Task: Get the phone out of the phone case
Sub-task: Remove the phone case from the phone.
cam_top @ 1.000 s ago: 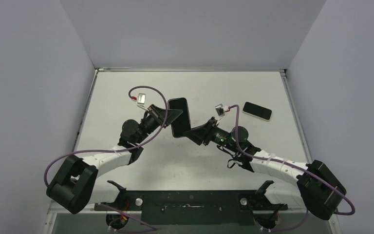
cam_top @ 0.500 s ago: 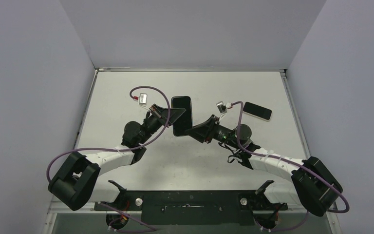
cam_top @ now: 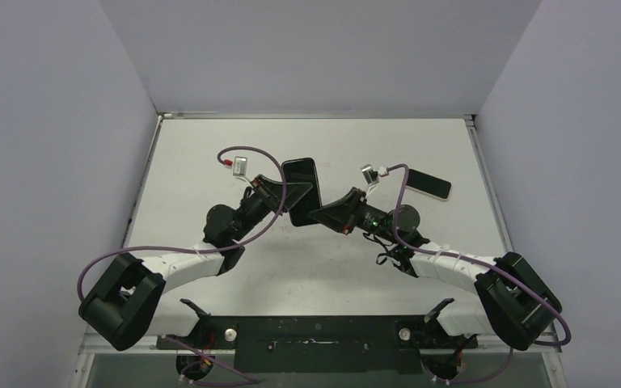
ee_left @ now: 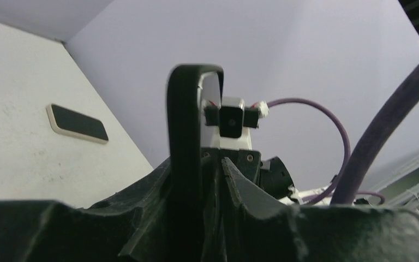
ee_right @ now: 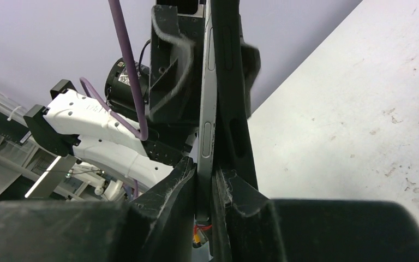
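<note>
A black phone in a black case (cam_top: 301,190) is held on edge above the table's middle, between both grippers. My left gripper (cam_top: 285,196) is opening around the case's left side. In the left wrist view (ee_left: 196,164) the case's black rim (ee_left: 184,120) stands upright between the fingers, and its top corner curls away with light showing behind it. My right gripper (cam_top: 321,212) is shut on the lower right edge. In the right wrist view (ee_right: 206,169) the fingers pinch the phone's grey edge (ee_right: 207,109), with the black case (ee_right: 230,82) lying against its right side.
A second black phone with a pale rim (cam_top: 427,183) lies flat at the table's back right and also shows in the left wrist view (ee_left: 77,123). The white table (cam_top: 210,153) has walls at the back and on both sides. Purple cables loop above both wrists.
My left gripper has carried the cased phone a little farther from the arm bases. The right gripper has closed on it. Only the right grip holds now.
</note>
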Available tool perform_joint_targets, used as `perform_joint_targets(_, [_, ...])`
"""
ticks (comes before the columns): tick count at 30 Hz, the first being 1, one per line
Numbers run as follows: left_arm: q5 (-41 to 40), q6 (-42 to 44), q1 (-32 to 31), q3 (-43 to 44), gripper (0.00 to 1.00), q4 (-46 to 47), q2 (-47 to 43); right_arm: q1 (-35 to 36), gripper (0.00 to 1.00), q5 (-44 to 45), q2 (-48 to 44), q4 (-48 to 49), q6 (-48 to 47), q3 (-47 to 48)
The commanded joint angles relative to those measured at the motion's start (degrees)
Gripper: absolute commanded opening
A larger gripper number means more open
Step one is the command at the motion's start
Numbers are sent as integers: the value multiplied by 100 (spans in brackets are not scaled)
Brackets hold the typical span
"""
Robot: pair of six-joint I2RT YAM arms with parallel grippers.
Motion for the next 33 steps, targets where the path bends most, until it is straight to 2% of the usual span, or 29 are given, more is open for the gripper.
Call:
perform_joint_targets(1, [989,536,-255,60,36,-767,-413,-75,0,453,-215,712,-79,368])
perform_joint_targets(4, [1024,731,-92,32,50,-1000,-632,-124,0,488,-345,550,-45,348])
perform_joint_targets(7, [1074,814,179,-63,60,-1154,-849,-178,0,553,-460,426,-15,301])
perform_joint_targets(12, [1246,904,515,-234,69,-1221,-1144,-285,0,592,-524,282,105,229])
perform_joint_targets(24, [1105,1624,626,-479,69,-2564,-1792,-487,0,524,-817,257,377,175])
perform_joint_targets(33, [1233,1585,576,-529,66,-2533,-1632,-484,0,510,-886,265,458,189])
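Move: The cased phone's middle lies about 2 cm back and 1 cm left of the left hand, some 1 cm lower, with that hand's fingers still around its upper part. The right hand grips its near end, so from there the middle is roughly 5 cm ahead, 3 cm left and 2 cm up. On the table the other phone rests about 24 cm ahead, 37 cm right and 21 cm below the right hand. The cased phone is let go by the left hand, whose fingers spread wide as it draws back and down, then slips left while sinking to about 5.5 cm lower, rolling some 20 degrees with its left side rising. The right hand keeps its pinch on the near end and carries the phone up, right and forward, about 5 cm in all, turning slightly clockwise. ##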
